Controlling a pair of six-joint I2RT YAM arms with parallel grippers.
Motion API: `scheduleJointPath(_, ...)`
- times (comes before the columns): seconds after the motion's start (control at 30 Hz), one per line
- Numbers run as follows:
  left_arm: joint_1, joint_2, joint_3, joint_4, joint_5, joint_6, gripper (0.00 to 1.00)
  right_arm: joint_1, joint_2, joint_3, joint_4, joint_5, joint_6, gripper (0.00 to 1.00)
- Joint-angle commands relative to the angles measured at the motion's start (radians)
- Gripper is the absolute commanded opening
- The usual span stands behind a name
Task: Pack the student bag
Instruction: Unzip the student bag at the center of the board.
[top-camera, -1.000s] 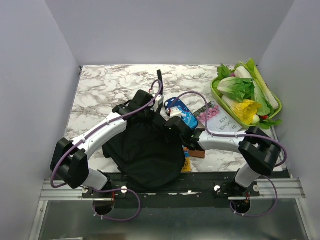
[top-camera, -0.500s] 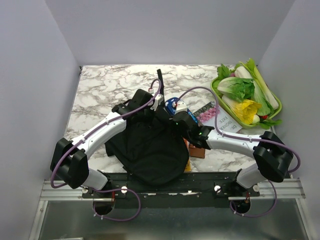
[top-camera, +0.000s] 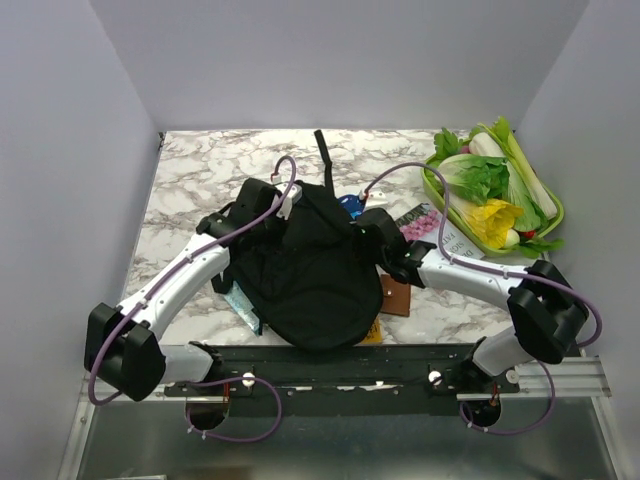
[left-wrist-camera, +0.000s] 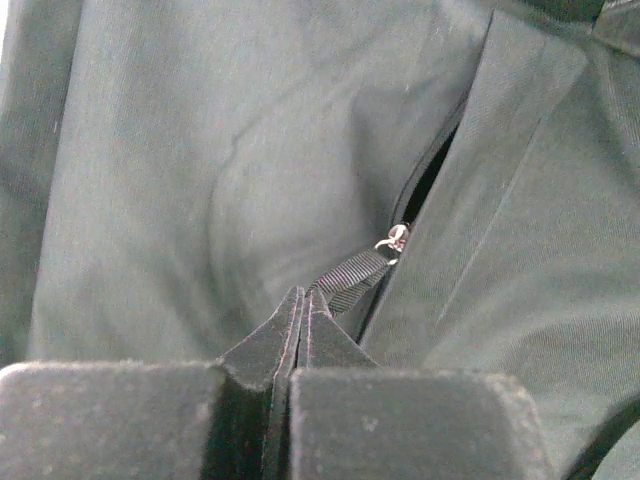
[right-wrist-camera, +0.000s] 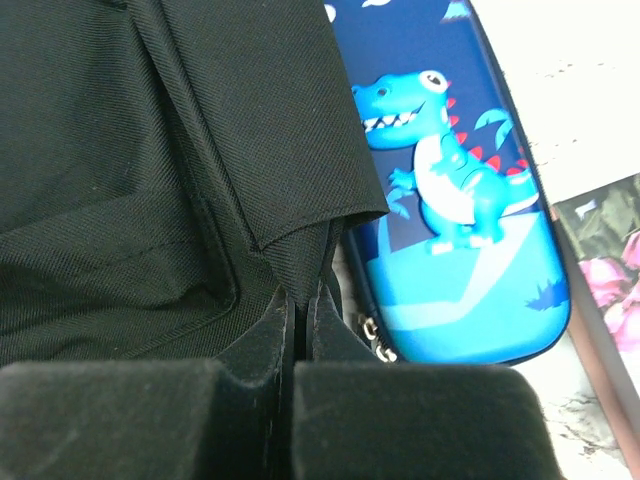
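Observation:
The student bag (top-camera: 310, 275), a big soft black backpack, lies bunched between my two arms near the table's front edge. In the left wrist view my left gripper (left-wrist-camera: 303, 296) is shut on a black webbing pull (left-wrist-camera: 352, 278) that runs to a small metal zipper slider (left-wrist-camera: 398, 238). My right gripper (right-wrist-camera: 303, 290) is shut on a fold of the bag's fabric (right-wrist-camera: 290, 150) at its right edge. A blue dinosaur pencil case (right-wrist-camera: 450, 200) lies right beside that fold. From above, only a sliver of the pencil case (top-camera: 350, 205) shows behind the bag.
A green tray (top-camera: 545, 200) of vegetables stands at the back right. A floral book (top-camera: 420, 222) and white paper lie right of the bag. A brown item (top-camera: 397, 296) sits under the right arm. A teal book (top-camera: 243, 305) pokes out at the bag's left. One strap (top-camera: 322, 155) points far.
My right gripper has closed on the bag's fabric. Both arms have pulled the bag up and toward the far side, covering most of the pencil case and uncovering the teal book.

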Motion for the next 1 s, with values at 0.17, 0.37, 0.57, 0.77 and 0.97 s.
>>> scheduleJointPath(0.17, 0.048, -0.094, -0.057, -0.085, -0.018, 0.115, 0.0, -0.086, 0.052, 0.062, -0.007, 0.089, -0.05, 0.01)
scheduleJointPath(0.37, 0.126, -0.16, -0.108, -0.112, 0.011, 0.17, 0.0, -0.132, 0.069, 0.084, -0.007, 0.098, -0.07, 0.01)
scheduleJointPath(0.57, 0.218, -0.144, -0.085, -0.142, 0.032, 0.215, 0.0, -0.147, 0.083, 0.117, -0.007, 0.087, -0.073, 0.01)
scheduleJointPath(0.77, 0.207, -0.083, -0.088, -0.096, 0.132, 0.167, 0.0, -0.144, 0.069, 0.165, -0.064, 0.04, -0.015, 0.53)
scheduleJointPath(0.97, 0.204, -0.012, 0.012, -0.027, 0.19, 0.141, 0.01, -0.113, 0.026, 0.21, -0.134, 0.049, 0.033, 0.91)
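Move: The left gripper is shut above the student bag, its tips at the zipper's cloth pull, with the slider some 2 cm to their right and 1 cm ahead; the blue notebook's middle lies about 9 cm back, 3 cm left and 11 cm lower. The right gripper grips the bag's right-hand edge; from it the dinosaur pencil case is roughly 4 cm ahead and 1 cm right, the flower book some 16 cm right and level, the brown wallet about 12 cm back and 8 cm right, all about 8 cm below. Draw the shut left gripper off to the left, away from the zipper pull and across the bag, some 8 cm with a slight pull back, then ease 2 cm right again while sinking beside the bag's left edge. Meanwhile drag the gripped edge forward and to the right with the right hand, over the pencil case, turning slightly clockwise; finally open wide, let go and lift about 3 cm. ##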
